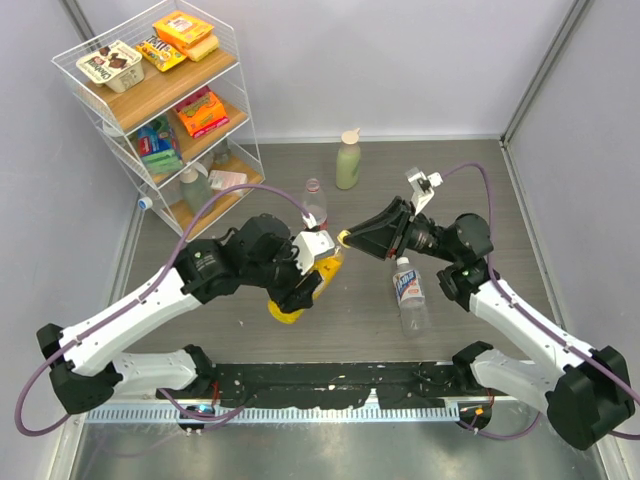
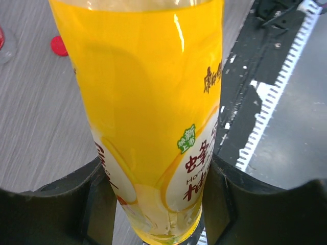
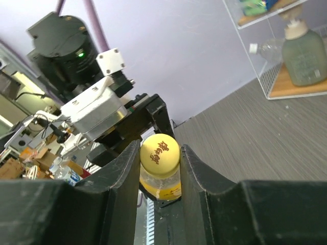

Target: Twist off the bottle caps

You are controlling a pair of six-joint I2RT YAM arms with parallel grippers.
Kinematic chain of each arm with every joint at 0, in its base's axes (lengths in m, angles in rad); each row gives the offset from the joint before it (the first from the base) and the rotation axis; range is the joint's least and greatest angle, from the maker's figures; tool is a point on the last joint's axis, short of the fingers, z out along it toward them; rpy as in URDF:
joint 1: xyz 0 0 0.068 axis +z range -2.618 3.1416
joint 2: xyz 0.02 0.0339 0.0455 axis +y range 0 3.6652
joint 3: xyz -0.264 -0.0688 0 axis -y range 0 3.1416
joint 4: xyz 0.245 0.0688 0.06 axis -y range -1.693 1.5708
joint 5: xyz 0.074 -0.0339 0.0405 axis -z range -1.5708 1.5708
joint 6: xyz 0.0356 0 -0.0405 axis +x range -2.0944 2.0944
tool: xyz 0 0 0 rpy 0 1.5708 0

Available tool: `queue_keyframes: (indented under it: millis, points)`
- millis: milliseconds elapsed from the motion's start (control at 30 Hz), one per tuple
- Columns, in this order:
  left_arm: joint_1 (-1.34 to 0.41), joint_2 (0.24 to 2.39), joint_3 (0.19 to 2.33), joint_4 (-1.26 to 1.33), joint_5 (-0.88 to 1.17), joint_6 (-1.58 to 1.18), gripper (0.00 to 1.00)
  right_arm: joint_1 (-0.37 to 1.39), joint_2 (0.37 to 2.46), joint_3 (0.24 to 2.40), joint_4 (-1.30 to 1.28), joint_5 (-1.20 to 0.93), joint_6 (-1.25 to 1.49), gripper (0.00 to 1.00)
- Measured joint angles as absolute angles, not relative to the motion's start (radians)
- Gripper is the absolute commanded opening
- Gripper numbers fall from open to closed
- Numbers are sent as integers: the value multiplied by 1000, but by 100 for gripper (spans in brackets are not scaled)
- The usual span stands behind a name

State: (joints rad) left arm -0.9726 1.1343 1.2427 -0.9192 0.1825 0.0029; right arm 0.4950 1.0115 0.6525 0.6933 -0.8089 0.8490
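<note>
My left gripper (image 1: 300, 287) is shut on the body of a yellow drink bottle (image 2: 148, 102) and holds it tilted over the table, neck toward the right arm. My right gripper (image 3: 160, 164) is shut on that bottle's yellow cap (image 3: 159, 153); both fingers press its sides. In the top view the cap (image 1: 344, 238) sits at the right fingertips. A loose red cap (image 2: 59, 46) lies on the table beside a clear bottle (image 1: 314, 205). A clear blue-labelled bottle (image 1: 409, 292) lies right of centre with its pale white cap (image 1: 403, 263) on.
A pale green bottle with a beige cap (image 1: 348, 160) stands at the back. A white wire shelf rack (image 1: 160, 100) with snacks fills the back left. A black strip (image 1: 340, 378) runs along the near table edge between the arm bases.
</note>
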Motion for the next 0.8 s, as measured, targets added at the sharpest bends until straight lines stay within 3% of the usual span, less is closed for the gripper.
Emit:
queue_keyframes:
  millis: [567, 767, 800]
  points:
    - [-973, 1070, 1304, -889, 634, -33, 16, 498, 963, 596, 1259, -940, 1096, 2]
    - [-973, 1081, 1311, -887, 742, -77, 15, 503, 979, 596, 1337, -949, 1186, 2]
    - [-973, 1084, 1311, -887, 748, -80, 15, 503, 982, 596, 1341, -950, 1193, 6]
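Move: The left gripper already holds the yellow bottle round its lower body, and the right fingers already pinch its yellow cap right at their tips. From the left gripper the cap lies about 7 cm ahead, 9 cm right and 9 cm up. The clear blue-label bottle lies some 16 cm right of the right gripper, level with it fore and aft, and about 30 below; the red cap rests roughly 10 ahead, 2 left and 31 below. Keep both grips and counter-twist about the tilted bottle's axis. Looking at the cap's top, turn the right gripper with the yellow cap counter-clockwise some 25 degrees and the left with the bottle clockwise a little over 30. Meanwhile carry both hands together about 9 cm back towards the bases, 7 cm up and slightly right, easing to a stop. ##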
